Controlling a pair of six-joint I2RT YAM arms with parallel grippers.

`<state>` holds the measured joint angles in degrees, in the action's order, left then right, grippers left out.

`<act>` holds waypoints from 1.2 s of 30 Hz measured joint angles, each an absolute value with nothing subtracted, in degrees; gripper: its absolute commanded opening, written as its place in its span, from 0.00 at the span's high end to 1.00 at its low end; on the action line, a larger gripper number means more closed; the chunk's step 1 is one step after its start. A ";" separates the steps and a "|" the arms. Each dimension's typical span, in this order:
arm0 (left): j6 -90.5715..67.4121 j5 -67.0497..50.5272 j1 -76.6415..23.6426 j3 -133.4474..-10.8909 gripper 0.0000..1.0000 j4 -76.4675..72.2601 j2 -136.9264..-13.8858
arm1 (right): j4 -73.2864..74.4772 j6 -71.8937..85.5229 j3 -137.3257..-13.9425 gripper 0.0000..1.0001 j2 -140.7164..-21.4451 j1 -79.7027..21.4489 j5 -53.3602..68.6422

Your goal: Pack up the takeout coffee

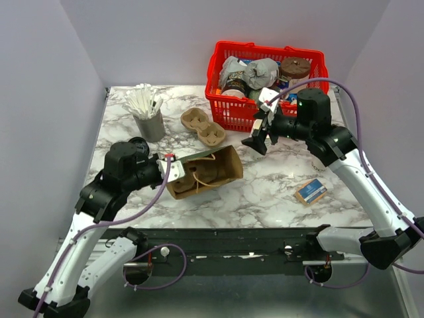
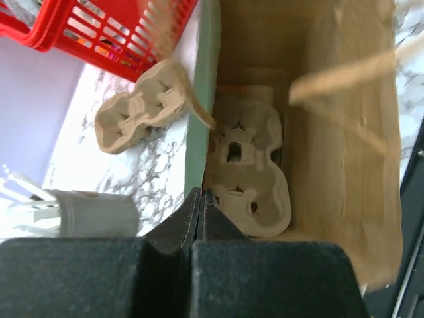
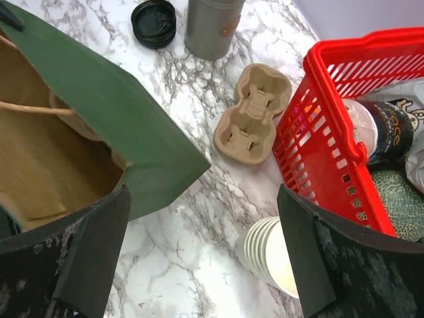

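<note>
A brown paper bag [image 1: 207, 173] with a green outside stands upright mid-table, mouth up. My left gripper [image 1: 171, 169] is shut on the bag's rim [image 2: 202, 126], whose edge runs down between its closed jaws [image 2: 201, 193]. One pulp cup carrier [image 2: 250, 173] lies inside the bag. A second carrier [image 1: 203, 127] sits on the table behind it. My right gripper [image 1: 260, 136] hovers open in front of the basket. A stack of white paper cups [image 3: 270, 255] stands upright below, near its right finger [image 3: 311, 258].
A red basket [image 1: 265, 83] of cups and wrapped items stands at the back right. A grey cup of white sticks [image 1: 149, 118] stands at the back left, with black lids [image 3: 154, 22] beside it. A small box [image 1: 311, 191] lies at the front right.
</note>
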<state>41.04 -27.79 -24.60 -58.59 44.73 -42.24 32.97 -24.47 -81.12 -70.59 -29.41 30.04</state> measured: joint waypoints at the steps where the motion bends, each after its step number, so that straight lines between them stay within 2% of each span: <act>1: 41.47 -27.27 -24.82 -57.45 1.00 44.25 -40.93 | 32.99 -24.47 -81.01 0.00 -70.59 -29.41 30.04; 7: 42.11 -25.21 -25.54 -55.00 1.00 43.13 -34.09 | 33.63 -26.68 -80.86 0.02 -70.19 -29.26 34.15; 15: 38.41 -25.17 -25.63 -56.51 1.00 42.00 -35.55 | 39.79 -34.65 -80.93 0.02 -69.52 -29.30 44.69; 16: 37.93 -25.15 -25.63 -56.71 0.95 41.45 -35.81 | 40.14 -35.14 -80.95 0.01 -69.52 -29.30 45.12; 19: 37.21 -25.10 -25.63 -57.52 0.54 41.28 -36.56 | 40.66 -35.86 -81.12 0.01 -69.52 -29.47 46.24; 21: 35.75 -24.80 -25.63 -58.74 0.41 40.97 -37.87 | 40.91 -36.05 -81.49 0.00 -69.54 -29.58 46.74; 22: 34.37 -24.49 -25.63 -59.40 0.30 40.75 -38.57 | 40.95 -36.07 -81.65 0.00 -69.54 -29.65 47.00; 25: 29.02 -23.59 -25.58 -62.48 0.10 39.18 -41.80 | 40.97 -35.44 -82.41 0.00 -69.82 -29.67 47.24; 28: 23.57 -22.85 -25.19 -67.48 0.05 37.78 -45.15 | 40.84 -34.06 -83.26 0.00 -70.57 -29.67 47.40; 32: 19.09 -20.05 -24.12 -77.17 0.05 38.17 -50.33 | 40.93 -33.08 -83.46 0.00 -71.37 -29.67 48.23; 36: 16.99 -19.38 -21.34 -78.94 0.06 40.45 -51.20 | 42.48 -37.19 -83.46 0.01 -71.35 -30.44 49.54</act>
<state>16.99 -19.38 -21.34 -78.94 40.45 -51.20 42.48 -37.19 -83.46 -71.35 -30.44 49.54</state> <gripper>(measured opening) 0.949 0.997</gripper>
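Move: The paper bag is held tipped towards the robot, with the shut left fingers still on the left end of its far rim; its middle is about 10 cm to their right, level in reach and 10 cm lower. From the left hand, the cup carrier on the table is some 29 cm ahead and 11 cm right, the straw holder 28 cm ahead and 9 cm left. From the right hand, the bag is roughly 22 cm left, 5 cm back and 17 cm down; the cup stack is 11 cm straight ahead, well below. The bag's far rim is drawn a further 2 cm or so back and left by the left fingers, which then open wide and let go; the left hand rises about 12 cm clear and goes forward some 5 cm, the wrist turning counter-clockwise with its left side dipping. The right hand, open and off the bag, pulls back about 6 cm, swinging some 20 degrees counter-clockwise. ##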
